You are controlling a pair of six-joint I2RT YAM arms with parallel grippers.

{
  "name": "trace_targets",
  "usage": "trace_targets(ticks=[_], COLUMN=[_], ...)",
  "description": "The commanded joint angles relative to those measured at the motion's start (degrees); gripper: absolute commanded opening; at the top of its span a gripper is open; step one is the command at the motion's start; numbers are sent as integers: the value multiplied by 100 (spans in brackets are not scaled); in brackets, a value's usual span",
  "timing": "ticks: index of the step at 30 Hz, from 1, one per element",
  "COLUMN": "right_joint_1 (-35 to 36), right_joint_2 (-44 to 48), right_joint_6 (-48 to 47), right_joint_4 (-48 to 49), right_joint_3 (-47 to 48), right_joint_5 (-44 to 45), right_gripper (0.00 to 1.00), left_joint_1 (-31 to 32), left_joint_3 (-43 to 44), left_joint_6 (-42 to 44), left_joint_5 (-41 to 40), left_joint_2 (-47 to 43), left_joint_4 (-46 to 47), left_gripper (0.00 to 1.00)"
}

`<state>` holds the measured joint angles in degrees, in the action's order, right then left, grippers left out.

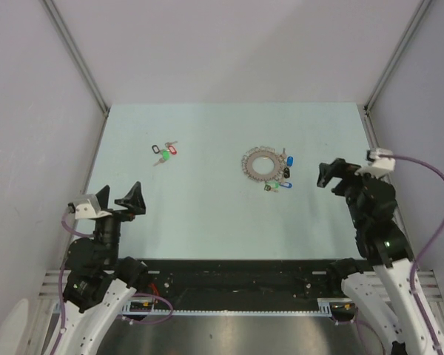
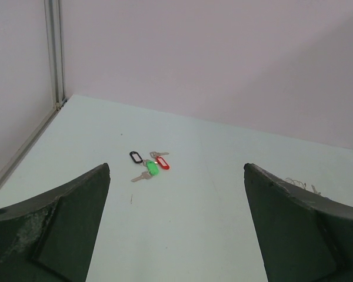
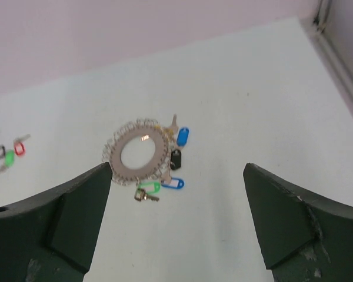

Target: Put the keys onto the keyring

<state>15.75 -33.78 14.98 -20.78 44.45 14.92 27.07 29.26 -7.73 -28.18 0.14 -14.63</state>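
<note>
The keyring [image 3: 114, 165], a large grey ring of coiled wire, lies flat right of the table's middle [image 1: 249, 164]. Tagged keys lie against its right and near rim: a blue tag [image 3: 183, 136], a black tag [image 3: 175, 158], a second blue tag [image 3: 175, 184] and a bright green tag [image 3: 148, 188]. I cannot tell whether they are threaded on the ring. My right gripper [image 3: 177, 166] hovers open, near and right of the ring [image 1: 333, 176], with nothing between its fingers. My left gripper [image 2: 176, 167] is open at the near left [image 1: 115, 200], holding nothing.
A separate bunch of keys tagged black, red and green [image 1: 164, 151] lies at the far left, ahead of the left gripper [image 2: 148, 164]. Grey walls with metal rails close in the pale table [image 1: 207, 222] on three sides.
</note>
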Motion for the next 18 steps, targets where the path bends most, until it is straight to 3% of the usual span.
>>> trace_targets(ticks=[1,8,18], right_joint_1=[-28,-10,-19], right_joint_2=[1187,2804,3202], right_joint_6=[-109,-443,-435], right_joint_4=[-620,-1156,-1447], right_joint_3=[-6,-24,-208], right_joint_5=[696,1101,1153], right_gripper=[100,100,100], left_joint_1=[-61,-53,-53], left_joint_3=[177,440,370], left_joint_6=[-326,-501,-370], left_joint_5=[-144,-223,50], left_joint_2=[-717,-788,-814], left_joint_4=[-101,-294,-207], left_gripper=[100,100,100])
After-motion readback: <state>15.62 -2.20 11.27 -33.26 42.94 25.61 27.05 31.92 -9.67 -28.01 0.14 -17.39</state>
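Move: The keyring with its tags lies already put down, its middle some 13 cm ahead of the right hand, 17 cm to its left and about 26 cm below. At the same depth, its black tag is roughly 11 cm ahead and 10 cm left of that hand, and the upright blue tag 14 cm ahead and 9 cm left; the small green-tagged key is 5 cm ahead, 14 cm left. From the left hand the keyring is about 21 cm ahead, 34 cm right, 29 cm below. The keyring is left where it lies as the empty right hand draws back from it high over the table, about 11 cm towards its own base and some 6 cm to the right. It rises about 5 cm on the way and sinks slightly as it eases to a stop. The wrist tips up roughly 15 degrees and turns a little clockwise; the fingers stay wide open. ##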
